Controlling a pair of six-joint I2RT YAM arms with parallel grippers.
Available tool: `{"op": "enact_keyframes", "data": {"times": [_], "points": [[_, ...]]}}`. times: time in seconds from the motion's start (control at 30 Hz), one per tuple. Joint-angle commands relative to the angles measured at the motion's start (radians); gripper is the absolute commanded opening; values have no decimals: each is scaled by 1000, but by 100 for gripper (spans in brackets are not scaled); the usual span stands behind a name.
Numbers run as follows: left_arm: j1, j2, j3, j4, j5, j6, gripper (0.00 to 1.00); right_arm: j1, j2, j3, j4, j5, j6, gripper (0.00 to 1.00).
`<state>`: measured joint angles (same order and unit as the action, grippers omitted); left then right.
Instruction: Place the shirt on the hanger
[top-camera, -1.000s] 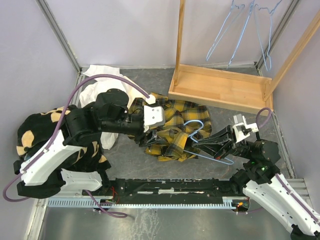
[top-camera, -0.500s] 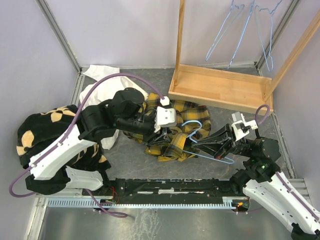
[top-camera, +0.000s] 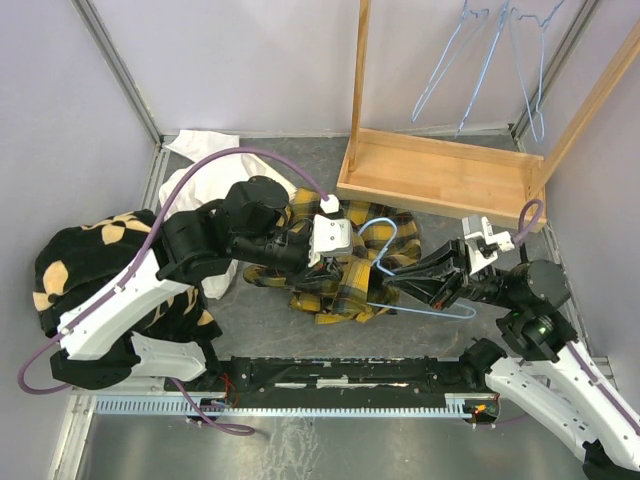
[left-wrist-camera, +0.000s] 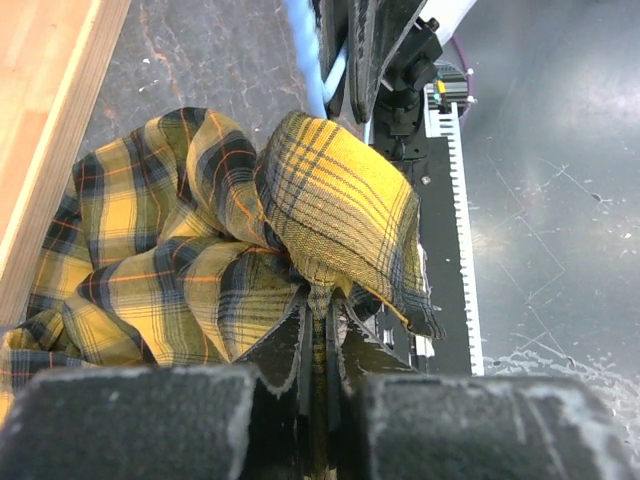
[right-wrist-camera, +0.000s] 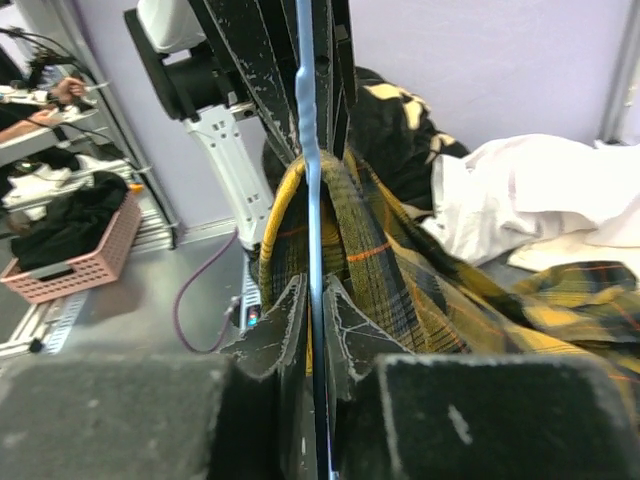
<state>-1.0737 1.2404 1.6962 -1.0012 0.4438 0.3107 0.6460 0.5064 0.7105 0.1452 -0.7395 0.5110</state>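
Note:
The yellow and black plaid shirt (top-camera: 345, 280) lies bunched on the grey floor between both arms. My left gripper (top-camera: 348, 262) is shut on a raised fold of the shirt (left-wrist-camera: 330, 210), and the cloth runs down between its jaws. My right gripper (top-camera: 390, 286) is shut on the thin light-blue wire hanger (top-camera: 430, 311). In the right wrist view the hanger wire (right-wrist-camera: 306, 150) runs straight up from between the jaws, with shirt cloth (right-wrist-camera: 400, 260) draped right behind it. The hanger's hook stands over the shirt's far side. In the left wrist view the hanger wire (left-wrist-camera: 302, 50) shows just beyond the pinched fold.
A wooden rack (top-camera: 440, 175) stands at the back right with several spare wire hangers (top-camera: 480, 60) hung above it. A white garment (top-camera: 195, 180) lies at the back left, and a black fleece with tan patches (top-camera: 70, 260) lies under the left arm. Purple walls enclose the floor.
My left gripper has reached further right over the shirt and shut on a fold of it. The right arm has barely moved and the hanger's hook is still over the shirt.

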Motion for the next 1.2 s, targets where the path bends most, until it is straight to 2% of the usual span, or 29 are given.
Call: {"op": "enact_keyframes", "data": {"times": [0.0, 0.13, 0.2, 0.33, 0.47, 0.67, 0.9, 1.17], "points": [[-1, -20, -7, 60, -71, -60, 3, 5, -13, 139, -215, 107, -189, 23], [-1, -33, -33, 68, -114, -86, 3, 6, -37, 208, -418, 327, -311, 41], [-1, -45, -59, 81, -161, -100, 3, 5, -53, 235, -502, 458, -336, 44], [-1, -79, -119, 124, -321, -147, 3, 5, -53, 296, -678, 609, -339, 48], [-1, -107, -166, 170, -431, -215, 3, 4, -11, 353, -852, 771, -265, 52], [0, -157, -227, 230, -472, -272, 3, 5, -31, 287, -884, 955, -31, 53], [0, -180, -217, 230, -547, -283, 3, 4, -115, 153, -836, 1011, 91, 54], [0, -186, -177, 238, -666, -297, 3, 5, -124, 0, -584, 788, 185, 57]]}}
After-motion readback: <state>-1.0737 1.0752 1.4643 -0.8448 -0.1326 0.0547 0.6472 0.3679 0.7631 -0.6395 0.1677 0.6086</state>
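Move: The right fingers, only slightly parted, are at the neck of the hanger, whose middle sits about 5 cm below them and straight in line. For the left hand, which already pinches the shirt's edge, the hanger's middle is some 8 cm to its right, level fore and aft, 5 cm lower. The shirt's heap lies around 25 cm ahead of the left hand, 5 cm right and 33 cm below; the wooden tray is about 53 cm ahead, 32 cm right, 35 cm below. The right fingers let go of the hanger by opening to over half, then swing away right about 11 cm and forward, rising slightly before sinking to 12 cm lower, turning clockwise some 50 degrees and tipping down. The left fingers keep their pinch on the shirt, with the hanger's shoulder inside the fold, and carry both forward and left, dipping and partly recovering, while turning about 35 degrees counter-clockwise. ##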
